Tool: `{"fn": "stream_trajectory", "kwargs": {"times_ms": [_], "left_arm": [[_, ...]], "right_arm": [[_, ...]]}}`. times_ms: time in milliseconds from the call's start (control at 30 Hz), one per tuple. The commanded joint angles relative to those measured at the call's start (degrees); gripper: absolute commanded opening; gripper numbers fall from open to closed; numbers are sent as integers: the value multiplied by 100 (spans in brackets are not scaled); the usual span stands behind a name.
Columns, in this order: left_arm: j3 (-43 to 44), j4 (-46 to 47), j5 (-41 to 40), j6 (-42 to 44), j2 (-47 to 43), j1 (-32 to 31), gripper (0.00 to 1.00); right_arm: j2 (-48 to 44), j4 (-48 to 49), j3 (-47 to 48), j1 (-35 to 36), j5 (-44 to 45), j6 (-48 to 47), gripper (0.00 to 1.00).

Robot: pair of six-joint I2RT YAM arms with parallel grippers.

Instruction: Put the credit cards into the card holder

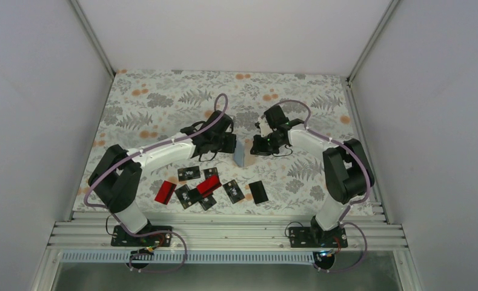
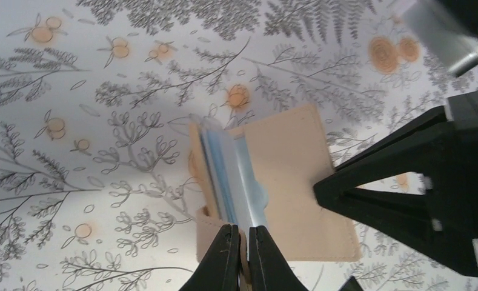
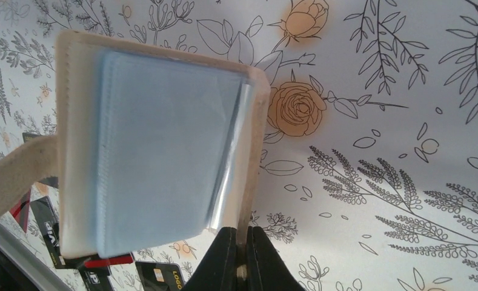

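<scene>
The card holder (image 1: 239, 156) stands open on edge mid-table, held between both grippers. In the left wrist view its tan outside (image 2: 291, 176) and light blue pockets show, and my left gripper (image 2: 243, 235) is shut on a tan flap at the near edge. The right gripper's black fingers (image 2: 375, 188) press the tan cover from the right. In the right wrist view the blue inside of the card holder (image 3: 157, 151) faces me, and my right gripper (image 3: 243, 237) is shut on its tan cover edge. The credit cards, several black (image 1: 188, 174) and two red (image 1: 165, 191), lie scattered on the cloth nearer the bases.
The floral cloth (image 1: 163, 103) covers the table, with white walls on three sides. One plain black card (image 1: 258, 191) lies rightmost in the scatter. A metal rail (image 1: 224, 233) runs along the near edge by the arm bases.
</scene>
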Motion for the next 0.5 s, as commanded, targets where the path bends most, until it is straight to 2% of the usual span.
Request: {"fn": "stream_trajectory", "kwargs": {"times_ms": [0, 267, 467], "left_arm": [[-287, 158, -213, 25, 39, 126, 2], [-972, 318, -367, 203, 295, 668, 5], [-1032, 258, -475, 225, 231, 700, 28]], "right_arm": [[115, 105, -45, 35, 60, -42, 4], [125, 89, 71, 12, 175, 2, 4], [230, 233, -8, -31, 184, 72, 4]]}}
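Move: The left hand has the closing tab of the half-opened card holder. The holder's middle lies about 4 cm to its right, 1 cm back and 6 cm below. From the right hand, which has the opposite cover's edge, the middle is about 4 cm left, 1 cm back and 2 cm down. About 11 cm below the left hand are the corner card, some 8 cm back and 8 cm left, and the middle card, 14 cm straight back. Still pinching the holder's tab, the left hand carries it left and down in nearly equal parts, about 8 cm each, away from the right hand and towards the table, tilting some 10 degrees as it goes. Near the bottom it slows and its fingers ease about a quarter open around the tab. The right hand stays put and keeps its pinch on the opposite cover's edge. ##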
